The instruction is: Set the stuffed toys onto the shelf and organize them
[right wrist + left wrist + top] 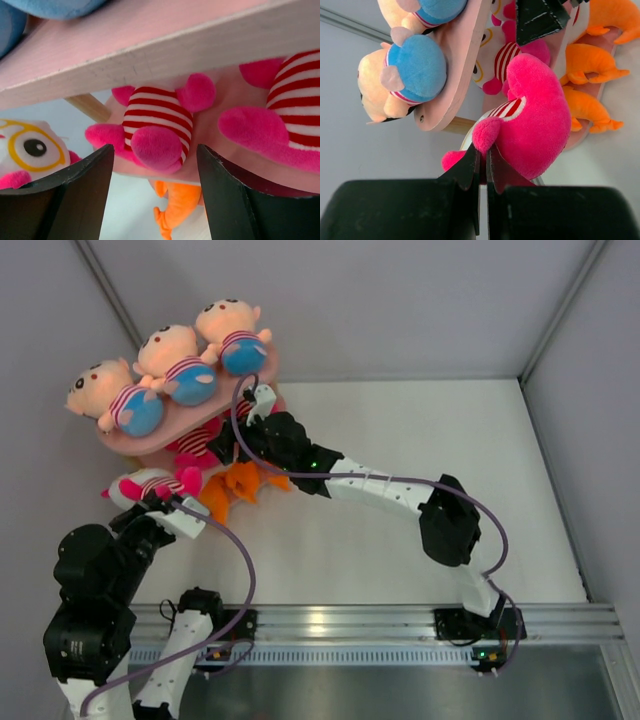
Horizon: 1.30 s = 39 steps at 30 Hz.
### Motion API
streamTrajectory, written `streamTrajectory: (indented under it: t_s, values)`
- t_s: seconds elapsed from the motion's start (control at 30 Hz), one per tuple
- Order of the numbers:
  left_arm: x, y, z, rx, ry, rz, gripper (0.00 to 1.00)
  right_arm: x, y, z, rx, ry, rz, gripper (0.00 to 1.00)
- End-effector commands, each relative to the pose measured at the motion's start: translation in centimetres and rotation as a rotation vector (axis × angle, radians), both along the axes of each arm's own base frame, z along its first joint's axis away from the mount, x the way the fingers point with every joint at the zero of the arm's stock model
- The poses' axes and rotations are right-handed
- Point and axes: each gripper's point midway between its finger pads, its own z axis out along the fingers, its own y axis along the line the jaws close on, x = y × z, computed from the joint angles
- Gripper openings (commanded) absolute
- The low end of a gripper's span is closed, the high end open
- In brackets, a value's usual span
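Three boy stuffed toys in striped shirts and blue pants lie on the top board of the pink shelf. My left gripper is shut on a pink limb of a striped, pink stuffed toy, held beside the shelf's left end. My right gripper reaches under the top board and is open. A striped stuffed toy lies on the middle board just ahead of its fingers, untouched. Another striped one lies to its right.
Orange plush animals sit on the lowest board. A wooden post stands between the boards. Enclosure walls rise close behind and left of the shelf. White tabletop spreads to the right.
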Motion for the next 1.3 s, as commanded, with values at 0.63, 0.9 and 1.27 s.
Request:
streamTrajectory:
  t_s: [0.63,0.9,1.27]
  values:
    - [1.5,-1.7,1.1,0.053,-0.129,-0.112,0.00,2.8,-1.2,2.4,0.114,-0.030,-0.160,0.11]
    - [4.5,-1.5,0.0,0.094,-0.263,-0.090,0.00,3.8,-4.0,3.0,0.091,-0.053,-0.254,0.00]
    - [5.8,-1.5,-2.5,0.122,-0.296,-0.087,0.00,4.7,-5.5,4.0,0.082,-0.073,-0.269,0.00]
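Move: The right hand, open, faces the middle owl toy on the shelf's second board, whose middle is about 5 cm ahead, 6 cm left and 3 cm lower. The right-end owl toy sits some 10 cm ahead and 5 cm right, about 2 cm lower. The left hand already holds an owl toy by a foot; the empty left end of that board is roughly 12 cm ahead, 3 cm right and 6 cm lower, with the middle toy about 15 cm ahead and 12 cm right of this hand. The right fingers pinch the middle toy's foot, the one nearer the right-end toy, after easing in and about 2 cm down. They then drag the toy rightward some 5 cm and slightly forward, turning clockwise over 10 degrees. The left hand, keeping its grip, dips slightly, then carries its toy about 6 cm forward and 4 cm down towards the freed end, tipping up about 10 degrees. ##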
